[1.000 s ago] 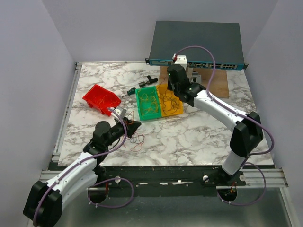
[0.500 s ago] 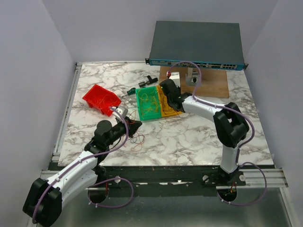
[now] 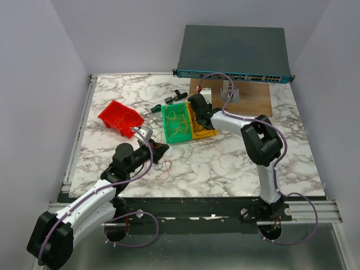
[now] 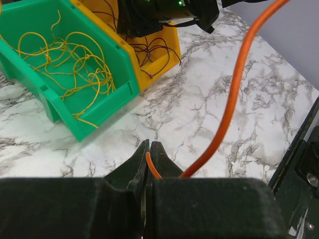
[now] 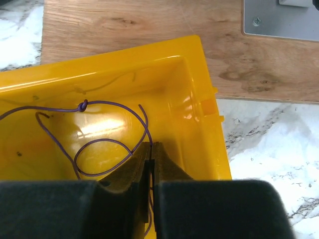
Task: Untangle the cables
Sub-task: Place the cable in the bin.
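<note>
My left gripper (image 3: 163, 149) is shut on an orange wire (image 4: 234, 94) that runs up and away to the right in the left wrist view, pinched at the tips (image 4: 149, 145). A few loose red and dark wires (image 3: 163, 169) lie on the marble just beside it. My right gripper (image 3: 197, 119) is low inside the yellow bin (image 3: 209, 133), just opening at a dark purple wire (image 5: 99, 103) that loops across the bin floor with a small knot. The green bin (image 3: 166, 130) next to it holds several yellow wires (image 4: 75, 55).
A red bin (image 3: 120, 118) lies tipped at the left. A network switch (image 3: 233, 50) stands at the back on a wooden board (image 3: 256, 98). Small black parts (image 3: 177, 95) lie behind the green bin. The yellow bin's wall (image 5: 199, 99) is close around my right fingers.
My right arm has folded in and its gripper has gone forward and down into the yellow bin. My left arm has hardly moved.
</note>
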### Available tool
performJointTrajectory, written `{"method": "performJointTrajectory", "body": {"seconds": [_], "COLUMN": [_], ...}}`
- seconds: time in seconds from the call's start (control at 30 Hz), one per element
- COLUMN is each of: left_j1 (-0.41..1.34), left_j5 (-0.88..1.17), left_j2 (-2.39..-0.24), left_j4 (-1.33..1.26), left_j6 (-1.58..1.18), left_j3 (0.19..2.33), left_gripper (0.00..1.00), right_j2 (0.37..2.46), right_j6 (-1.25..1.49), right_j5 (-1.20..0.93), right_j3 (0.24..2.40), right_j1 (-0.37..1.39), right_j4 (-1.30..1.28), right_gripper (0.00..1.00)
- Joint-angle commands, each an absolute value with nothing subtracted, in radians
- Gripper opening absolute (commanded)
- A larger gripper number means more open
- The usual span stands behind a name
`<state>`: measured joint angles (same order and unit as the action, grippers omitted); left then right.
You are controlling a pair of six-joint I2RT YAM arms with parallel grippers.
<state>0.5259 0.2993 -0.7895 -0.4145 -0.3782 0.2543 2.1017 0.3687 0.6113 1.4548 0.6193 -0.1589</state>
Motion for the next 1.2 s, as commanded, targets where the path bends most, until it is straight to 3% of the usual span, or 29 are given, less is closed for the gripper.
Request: {"method": "performJointTrajectory", "body": {"seconds": [0.0,0.07,0.37,0.7,0.83,0.93,1.17], "left_j1": [0.535,0.537,0.544,0.557,0.568,0.576,0.632], "left_j5": [0.281,0.278,0.260,0.275,0.323,0.372,0.464], "left_j2": [-0.789,-0.789,-0.786,-0.802,-0.810,-0.800,-0.754], "left_j4": [-0.406,-0.405,-0.394,-0.405,-0.415,-0.379,-0.162], "left_j6": [-0.359,-0.359,-0.354,-0.342,-0.330,-0.352,-0.435], "left_j3": [0.284,0.285,0.288,0.294,0.305,0.351,0.595], "left_gripper": [0.00,0.00,0.00,0.00,0.00,0.00,0.00], "right_j2": [2.006,1.952,1.745,1.467,1.339,1.321,1.377], "right_j6": [0.408,0.395,0.400,0.509,0.428,0.386,0.372], "right_j5": [0.596,0.589,0.464,0.253,-0.044,-0.251,-0.327], "right_j3": [1.450,1.443,1.348,0.973,0.784,0.683,0.609], "right_j1": [0.612,0.612,0.612,0.612,0.612,0.615,0.700], "right_j4": [-0.155,-0.165,-0.218,-0.131,0.083,0.207,0.357], "right_gripper": [0.17,0.28,0.56,0.64,0.71,0.76,0.78]}}
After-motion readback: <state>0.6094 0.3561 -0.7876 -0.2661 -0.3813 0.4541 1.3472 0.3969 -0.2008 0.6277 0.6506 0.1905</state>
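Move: My right fingers are down inside the yellow bin with the purple cable; the bin's middle is about 3 cm to their left and 1 cm back. The green bin's middle is some 15 cm left and 2 cm back, and the loose orange-and-dark tangle roughly 26 cm back and 21 cm left. From my left hand, holding the orange cable, the yellow bin lies about 21 cm ahead, 17 cm right and 12 cm lower. I open my right fingers wide to let the purple cable go, rising about 12 cm clear of the yellow bin. Then I sweep back some 20 cm and dip again, turning counter-clockwise and rolling my left side up, towards the orange cable side. My left hand keeps its pinch on the orange cable, holding still, then lifts about 6 cm, drifting right, at the end. ##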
